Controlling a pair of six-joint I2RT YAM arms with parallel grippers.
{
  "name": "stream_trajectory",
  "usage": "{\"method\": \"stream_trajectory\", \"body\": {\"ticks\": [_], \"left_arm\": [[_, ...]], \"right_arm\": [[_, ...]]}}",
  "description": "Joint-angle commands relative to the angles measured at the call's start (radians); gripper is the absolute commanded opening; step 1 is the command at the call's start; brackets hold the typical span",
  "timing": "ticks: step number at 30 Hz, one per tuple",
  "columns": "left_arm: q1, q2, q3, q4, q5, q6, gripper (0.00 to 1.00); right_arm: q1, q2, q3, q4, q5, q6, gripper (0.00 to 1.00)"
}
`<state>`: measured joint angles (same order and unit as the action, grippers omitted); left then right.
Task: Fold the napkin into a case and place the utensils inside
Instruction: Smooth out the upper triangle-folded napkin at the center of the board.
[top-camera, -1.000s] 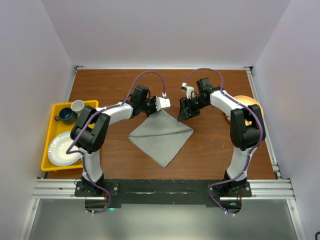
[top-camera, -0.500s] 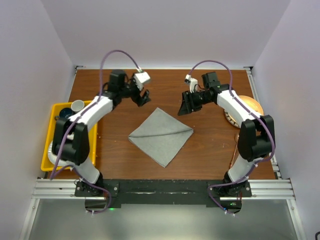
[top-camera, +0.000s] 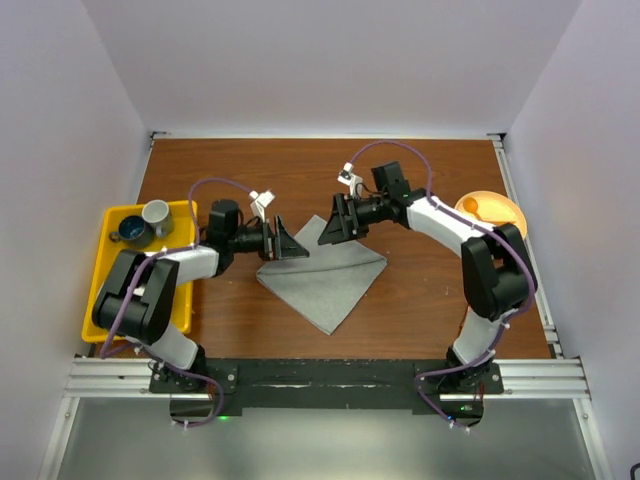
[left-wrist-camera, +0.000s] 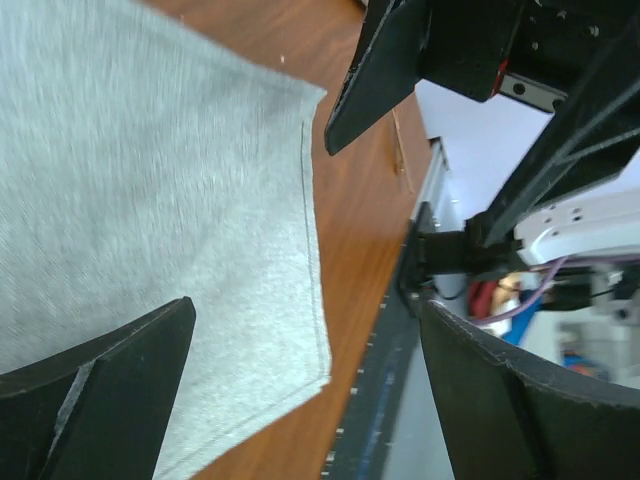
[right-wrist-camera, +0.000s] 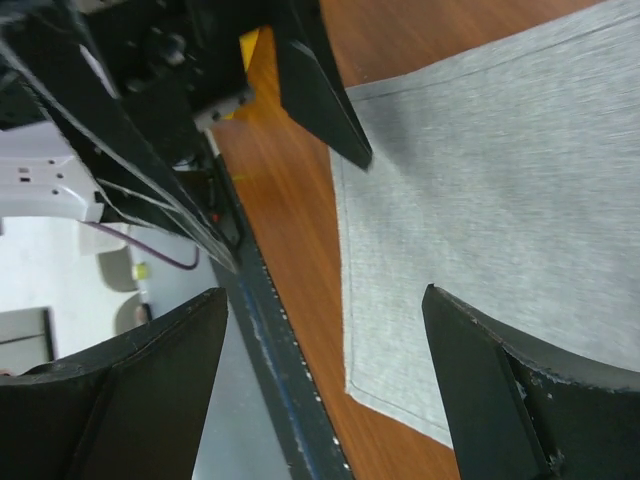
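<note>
The grey napkin (top-camera: 325, 280) lies flat on the table as a diamond, with a fold crease across its upper half. My left gripper (top-camera: 290, 243) hovers at its upper left edge, jaws wide open and nothing between them. My right gripper (top-camera: 335, 222) is at the top corner, also open and empty. In the left wrist view the napkin (left-wrist-camera: 150, 200) fills the left side, its corner lying between my left gripper (left-wrist-camera: 310, 390) fingers. The right wrist view shows the napkin (right-wrist-camera: 500, 200) edge and corner between my right gripper (right-wrist-camera: 325, 390) fingers. The utensils are partly in view.
A yellow tray (top-camera: 105, 220) at the left edge holds a grey cup (top-camera: 155, 212) and a dark blue mug (top-camera: 130, 230). An orange plate (top-camera: 497, 212) sits at the right edge. The black rail (top-camera: 320, 375) runs along the near edge.
My left gripper let go of the napkin's top corner, swung up and away, then came back open to the left edge. My right gripper opened wider and moved left to the top corner.
</note>
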<state>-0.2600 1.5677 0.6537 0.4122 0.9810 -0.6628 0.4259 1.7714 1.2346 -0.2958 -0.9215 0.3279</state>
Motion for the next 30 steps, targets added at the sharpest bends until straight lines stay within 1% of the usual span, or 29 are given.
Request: {"method": "stream_trajectory", "body": {"ticks": [1,8,10,11,12,13,14,15,17,21,26,30], "left_arm": [[-0.018,0.028,-0.017,0.260,0.033,-0.228,1.00],[-0.016,0.143,-0.012,0.247,0.042,-0.233,1.00],[-0.016,0.166,-0.026,0.225,0.059,-0.203,1.00],[-0.016,0.172,-0.035,0.168,0.061,-0.181,1.00],[-0.016,0.178,-0.039,0.133,0.059,-0.125,1.00],[-0.012,0.196,-0.040,0.052,0.044,-0.085,1.00],[-0.009,0.210,-0.040,0.021,0.038,-0.049,1.00],[-0.004,0.228,-0.046,0.004,0.035,-0.013,1.00],[0.011,0.288,-0.060,0.010,0.031,-0.011,1.00],[0.027,0.348,-0.065,0.017,0.031,0.005,1.00],[0.033,0.344,-0.074,0.020,0.054,0.017,1.00],[0.041,0.249,-0.106,0.027,0.073,0.028,1.00]], "right_arm": [[0.008,0.052,-0.012,0.136,-0.039,0.096,0.84],[0.007,0.138,-0.050,0.067,-0.047,0.010,0.82],[0.007,0.163,-0.055,0.046,-0.042,-0.021,0.83],[0.004,0.172,-0.061,0.035,-0.039,-0.036,0.82],[0.002,0.181,-0.066,0.034,-0.036,-0.041,0.82],[0.001,0.189,-0.072,0.032,-0.034,-0.041,0.82],[-0.001,0.204,-0.083,0.035,-0.033,-0.041,0.82],[-0.006,0.212,-0.086,0.035,-0.031,-0.046,0.82],[-0.012,0.241,-0.099,0.035,-0.028,-0.053,0.82],[-0.061,0.292,-0.121,0.021,-0.033,-0.073,0.81],[-0.096,0.293,-0.141,0.006,-0.036,-0.087,0.80],[-0.101,0.272,-0.141,-0.003,-0.039,-0.099,0.80]]}}
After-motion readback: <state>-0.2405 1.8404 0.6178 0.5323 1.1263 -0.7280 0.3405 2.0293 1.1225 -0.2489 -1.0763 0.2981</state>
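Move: The napkin's folded upper triangle has its middle about 8 cm to the left hand's right, 1 cm ahead and 8 cm below; from the right hand it is roughly 4 cm left, level fore and aft, and 12 cm down. The napkin's left corner lies 6 cm left of the left hand and 4 back, its right corner 11 cm right of the right hand and 4 back, its top corner 7 cm ahead of that hand and 5 left. Onto the napkin's folded triangle both open hands sink from above, fingers lying sideways towards each other: the left comes down about 6 cm, drawing back a little, the right about 10 cm. Each rolls some 15 degrees, front side down, and the fingers come to rest on the cloth either side of the middle; once low, the right slides a little way right, towards its corner, while the left all but holds still. ##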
